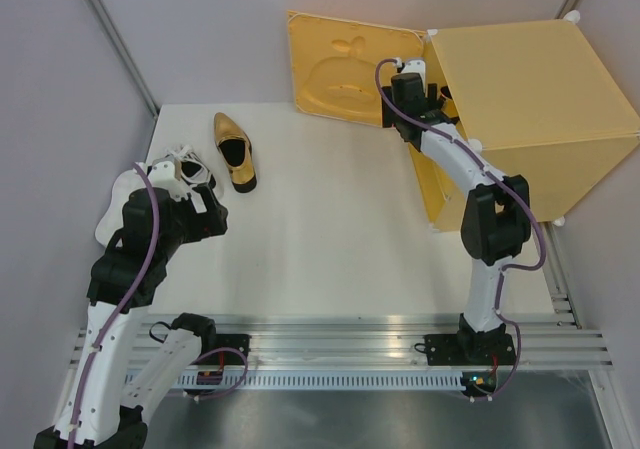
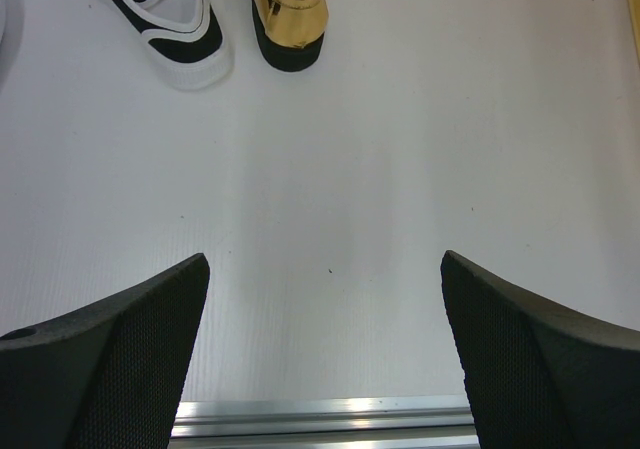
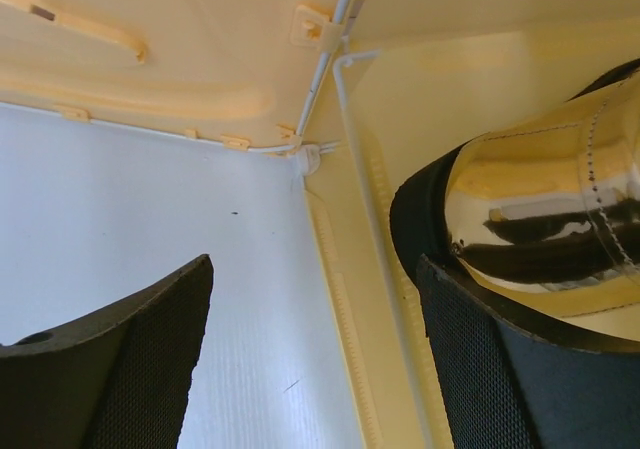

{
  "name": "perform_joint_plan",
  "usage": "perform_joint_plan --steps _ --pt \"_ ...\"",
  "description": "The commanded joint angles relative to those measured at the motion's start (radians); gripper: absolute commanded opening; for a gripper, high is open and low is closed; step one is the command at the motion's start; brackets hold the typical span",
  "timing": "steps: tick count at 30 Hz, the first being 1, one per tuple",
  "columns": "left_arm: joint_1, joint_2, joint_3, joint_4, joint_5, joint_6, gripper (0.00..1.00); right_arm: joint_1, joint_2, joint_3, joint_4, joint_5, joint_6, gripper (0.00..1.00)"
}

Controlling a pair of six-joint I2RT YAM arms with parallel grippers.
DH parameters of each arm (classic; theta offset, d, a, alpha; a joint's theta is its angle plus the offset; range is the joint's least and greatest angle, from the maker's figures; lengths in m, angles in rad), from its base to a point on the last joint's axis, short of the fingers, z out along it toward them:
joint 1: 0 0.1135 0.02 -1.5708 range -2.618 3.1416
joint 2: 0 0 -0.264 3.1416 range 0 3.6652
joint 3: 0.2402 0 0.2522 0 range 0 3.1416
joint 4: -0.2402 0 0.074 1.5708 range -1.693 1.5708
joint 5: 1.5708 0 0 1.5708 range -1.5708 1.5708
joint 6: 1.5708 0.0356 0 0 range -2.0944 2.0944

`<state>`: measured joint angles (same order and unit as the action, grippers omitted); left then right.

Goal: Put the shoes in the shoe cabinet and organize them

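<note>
One gold shoe lies on the table, left of centre, its black-soled end at the top of the left wrist view. A white laced shoe lies just left of it. Another white shoe is partly hidden by the left arm. My left gripper hangs open over bare table, short of these shoes. The shoe cabinet stands at the back right with its door swung open. My right gripper is open at the cabinet's mouth. A second gold shoe sits inside, beyond the right finger, outside the jaws.
The cabinet door stands upright at the table's back edge, with its hinge post beside my right gripper. Grey walls close in on both sides. An aluminium rail runs along the near edge, under my left gripper.
</note>
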<state>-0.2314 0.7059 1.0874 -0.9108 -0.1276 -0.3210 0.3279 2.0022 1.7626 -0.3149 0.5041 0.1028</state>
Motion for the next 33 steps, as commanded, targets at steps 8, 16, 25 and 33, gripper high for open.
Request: perform_joint_plan --steps 8,16,25,33 --pt "0.003 0.027 0.025 0.015 0.028 -0.05 1.0 0.13 -0.164 0.034 -0.088 -0.341 -0.161 0.87" --pt "0.003 0.11 0.006 0.015 -0.027 -0.119 1.0 0.273 -0.212 -0.064 -0.106 -0.395 -0.117 0.86" --pt "0.007 0.397 0.077 0.127 -0.073 -0.147 0.99 0.368 -0.427 -0.435 0.045 -0.361 0.04 0.86" --pt "0.067 0.682 0.182 0.286 -0.06 -0.219 0.98 0.392 -0.592 -0.684 0.06 -0.358 0.103 0.87"
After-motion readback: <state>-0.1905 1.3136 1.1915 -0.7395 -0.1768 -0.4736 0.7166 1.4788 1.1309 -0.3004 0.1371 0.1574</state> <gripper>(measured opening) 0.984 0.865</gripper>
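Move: The gold flat lies about 30 cm ahead of my left hand, 3 cm to its left and some 24 cm below. Beside it, the sneaker sits 25 cm ahead and 12 cm left of that hand. From my right hand, at the cabinet's mouth, the gold flat is some 42 cm left, 4 cm back and 17 cm lower; the cabinet shoe is about 11 cm right and 4 cm ahead, and the open door 14 cm left, 8 cm ahead. I swing my empty right hand left out of the cabinet, rising about 6 cm at first, then draw it back some 22 cm and down over the open table, turning it nearly 40 degrees counter-clockwise. Meanwhile my left hand starts slowly, then reaches 12 cm forward and 9 cm down towards the gold flat, fingertips tipping down, both grippers staying open. ##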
